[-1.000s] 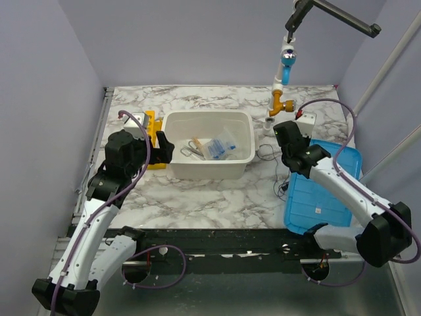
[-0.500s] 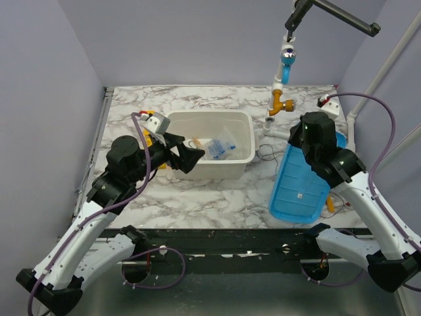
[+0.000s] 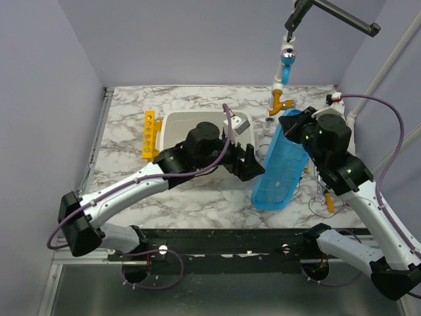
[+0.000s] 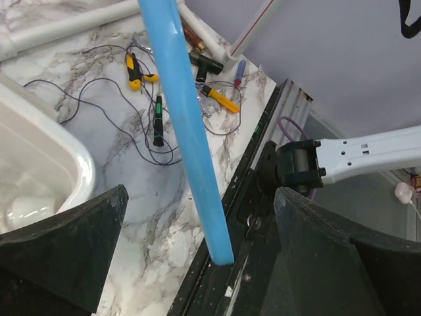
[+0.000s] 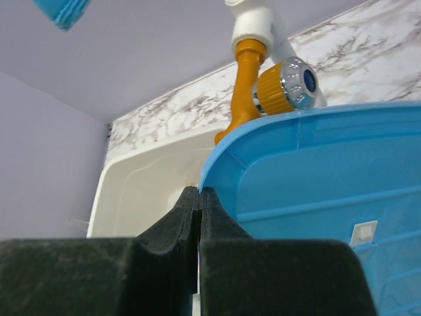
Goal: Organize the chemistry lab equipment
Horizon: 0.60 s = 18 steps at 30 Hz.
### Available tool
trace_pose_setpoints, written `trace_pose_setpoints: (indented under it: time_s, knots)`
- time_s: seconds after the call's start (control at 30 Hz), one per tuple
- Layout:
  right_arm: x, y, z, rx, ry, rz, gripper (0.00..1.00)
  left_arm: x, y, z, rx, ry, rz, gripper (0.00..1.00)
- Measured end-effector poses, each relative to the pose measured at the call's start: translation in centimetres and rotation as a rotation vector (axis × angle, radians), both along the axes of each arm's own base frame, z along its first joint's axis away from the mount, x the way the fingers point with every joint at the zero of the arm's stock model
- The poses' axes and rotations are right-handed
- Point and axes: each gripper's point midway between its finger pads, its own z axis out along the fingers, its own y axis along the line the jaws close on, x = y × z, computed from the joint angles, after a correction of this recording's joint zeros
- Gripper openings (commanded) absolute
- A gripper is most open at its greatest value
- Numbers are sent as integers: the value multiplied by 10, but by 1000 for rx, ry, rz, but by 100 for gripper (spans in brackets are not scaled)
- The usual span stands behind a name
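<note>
My right gripper (image 3: 288,123) (image 5: 199,194) is shut on the top rim of a blue lid (image 3: 276,168) (image 5: 329,171). It holds the lid nearly on edge, right of the white bin (image 3: 172,119) (image 5: 145,184). My left gripper (image 3: 253,168) (image 4: 204,263) reaches across the bin and stands open, its fingers on either side of the lid's lower edge (image 4: 187,125) without touching it. A yellow tube rack (image 3: 151,133) lies left of the bin. Small loose items (image 3: 328,203) (image 4: 220,99) with yellow handles and thin wires lie on the table behind the lid. The left arm hides what is in the bin.
An orange and white tap (image 3: 281,99) (image 5: 263,85) stands at the back right of the marble table (image 3: 191,197). A black rail (image 4: 243,197) runs along the table's near edge. A green-and-black screwdriver (image 4: 158,118) lies among the wires.
The right gripper has raised the blue lid from flat on the table to nearly upright and carried it left. The left arm has swung right, from beside the rack across the bin to the lid.
</note>
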Motion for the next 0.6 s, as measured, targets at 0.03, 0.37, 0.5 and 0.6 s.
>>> trace_pose_setpoints:
  time_s: [0.03, 0.37, 0.5, 0.6]
  knots:
    - [0, 2, 2, 10, -7, 9, 1, 0, -7, -3, 11, 9, -10, 98]
    - [-4, 11, 16, 68, -47, 54, 1, -6, -51, -24, 111, 17, -56, 83]
    - [-8, 10, 22, 83, -65, 62, 1, 1, -59, -33, 171, -12, -23, 53]
    - [-10, 11, 25, 93, -76, 68, 1, 5, -63, -41, 216, -41, 6, 26]
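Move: The blue tray hangs steeply from the right gripper's shut fingers, its middle about 9 cm to the right of the left gripper, nearly level fore and aft, and some 7 cm lower. From the right gripper that middle is roughly 14 cm below and 6 cm back, with no sideways offset. The white bin lies about 16 cm left of the left gripper, 8 cm ahead and 18 cm below; the orange tap is some 17 cm ahead and 10 cm right, about 8 cm lower. Bring the open left gripper about 6 cm to the right and 4 cm down, onto the tray's left edge, rolling it some 10 degrees; near the end, start closing the fingers around that edge to about half open. Meanwhile keep the tray's rim pinched in the right gripper and ease it up 2 to 3 cm, drifting slightly back and left. ##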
